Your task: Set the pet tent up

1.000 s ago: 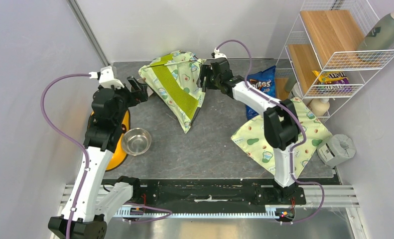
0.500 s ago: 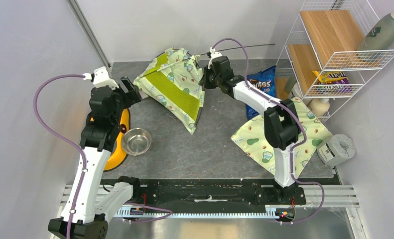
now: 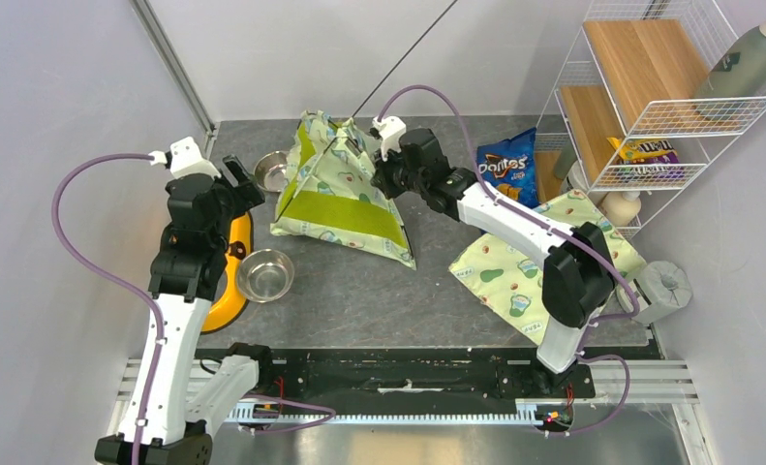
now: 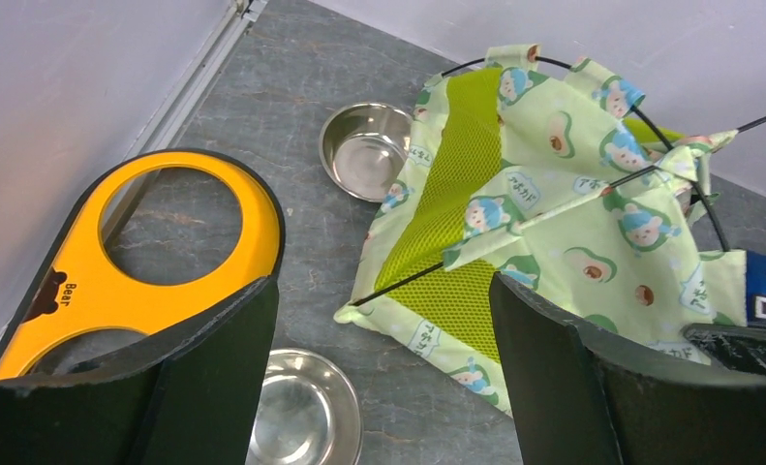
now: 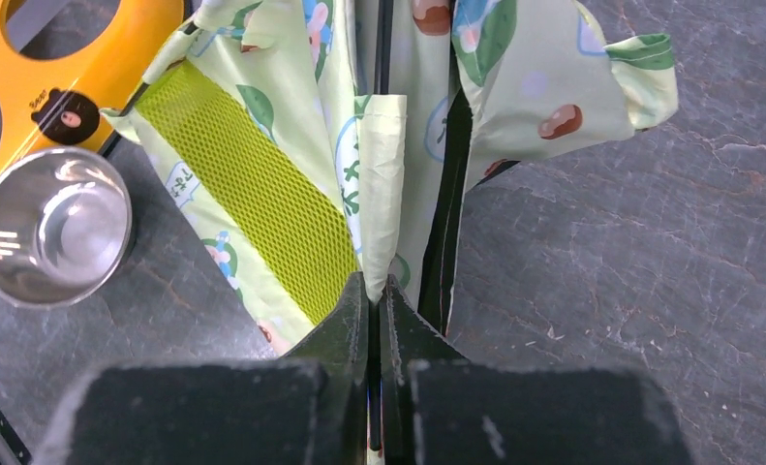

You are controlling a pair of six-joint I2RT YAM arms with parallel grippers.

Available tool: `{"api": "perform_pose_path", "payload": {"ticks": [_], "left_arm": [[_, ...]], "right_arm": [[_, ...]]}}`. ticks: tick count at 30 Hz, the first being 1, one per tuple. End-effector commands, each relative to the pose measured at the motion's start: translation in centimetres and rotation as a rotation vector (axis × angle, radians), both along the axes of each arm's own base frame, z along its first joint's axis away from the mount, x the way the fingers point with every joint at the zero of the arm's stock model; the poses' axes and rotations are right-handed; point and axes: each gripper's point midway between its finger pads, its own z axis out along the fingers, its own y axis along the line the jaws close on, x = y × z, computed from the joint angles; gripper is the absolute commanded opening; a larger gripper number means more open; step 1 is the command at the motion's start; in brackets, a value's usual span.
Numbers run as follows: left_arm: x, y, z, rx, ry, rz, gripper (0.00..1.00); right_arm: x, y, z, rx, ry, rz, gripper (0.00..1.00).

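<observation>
The pet tent stands half raised as a floppy cone at the back middle of the table. It is pale avocado-print fabric with a lime mesh panel. One thin black pole sticks up and back from its peak. My right gripper is at the tent's right side. In the right wrist view the gripper is shut on a fold of the tent's fabric, with a black pole between the jaws. My left gripper hangs open to the left of the tent, touching nothing. Its fingers frame the tent's near corner.
Two steel bowls lie left of the tent, one near and one behind. An orange bowl stand sits under the left arm. A Doritos bag, a flat avocado-print pad and a wire shelf fill the right side.
My right gripper has shut on the tent and turned it and dragged it nearer, lifting it into a cone; the pole swung upward. The left arm drew back left, and the rear bowl came into sight.
</observation>
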Motion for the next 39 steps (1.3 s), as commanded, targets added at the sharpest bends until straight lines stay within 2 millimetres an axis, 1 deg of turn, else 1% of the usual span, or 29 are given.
{"api": "perform_pose_path", "payload": {"ticks": [1, 4, 7, 9, 13, 15, 19, 21, 24, 28, 32, 35, 38, 39], "left_arm": [[-0.4, -1.0, 1.3, -0.016, -0.047, -0.066, 0.86], [-0.1, -3.2, 0.2, -0.015, -0.021, -0.205, 0.86], [0.1, -5.4, -2.0, -0.018, 0.027, -0.340, 0.86], [0.0, -7.3, -3.7, -0.034, 0.062, -0.454, 0.86], [0.4, -9.5, -6.0, -0.071, 0.102, -0.581, 0.85], [0.9, -10.4, -6.5, -0.096, 0.088, -0.619, 0.85], [1.8, -12.5, -7.4, -0.135, 0.044, -0.730, 0.84], [2.6, -12.4, -8.9, -0.122, 0.077, -0.714, 0.83], [2.9, -12.6, -10.7, -0.100, 0.128, -0.731, 0.79], [3.2, -12.3, -13.4, -0.055, 0.191, -0.700, 0.79], [3.5, -12.5, -15.3, -0.047, 0.221, -0.679, 0.78], [3.9, -12.6, -16.7, -0.036, 0.264, -0.665, 0.68], [4.3, -12.8, -17.2, -0.033, 0.302, -0.662, 0.57], [4.4, -12.9, -17.2, -0.031, 0.305, -0.661, 0.52]], "right_arm": [[-0.9, -0.4, 3.0, -0.007, -0.097, 0.041, 0.00], [-2.0, -0.5, 3.4, -0.031, -0.107, 0.095, 0.00], [-3.2, -0.9, 3.3, -0.066, -0.107, 0.153, 0.00], [-3.9, -1.4, 3.2, -0.099, -0.105, 0.184, 0.00], [-5.4, -2.3, 2.8, -0.150, -0.083, 0.237, 0.00], [-6.0, -2.7, 2.5, -0.166, -0.064, 0.250, 0.00], [-6.7, -2.9, 1.9, -0.167, -0.018, 0.265, 0.00], [-7.0, -2.9, 1.7, -0.161, -0.005, 0.270, 0.00], [-7.1, -2.9, 1.4, -0.159, 0.003, 0.272, 0.00], [-6.6, -3.3, 1.1, -0.154, 0.013, 0.244, 0.00], [-6.2, -3.6, 1.1, -0.129, 0.027, 0.222, 0.00], [-6.0, -3.8, 1.1, -0.117, 0.039, 0.212, 0.00], [-5.8, -4.0, 1.4, -0.097, 0.051, 0.191, 0.06], [-5.6, -4.1, 1.5, -0.086, 0.055, 0.180, 0.10]]}}
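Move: The left hand, open, hangs high; the front-left sleeve end of the pet tent, with its pole poking out, lies about 12 cm ahead, 9 to the right and 21 below. The near bowl is almost straight beneath, 30 cm down and some 3 left; the far bowl about 23 cm straight ahead; the orange stand 13 cm left and 2 ahead. From the right hand, the sleeve end is roughly 18 cm left, 2 ahead and 11 lower. Keeping its pinch on the tent's pole, the right hand draws it back about 6 cm and some 4 cm right, turning slightly counter-clockwise. Meanwhile the left hand swings right, then sinks about 18 cm towards the front-left sleeve end, turning some 40 degrees clockwise and tipping down; its fingers partly close around the pole's line, with no grip visible yet. ##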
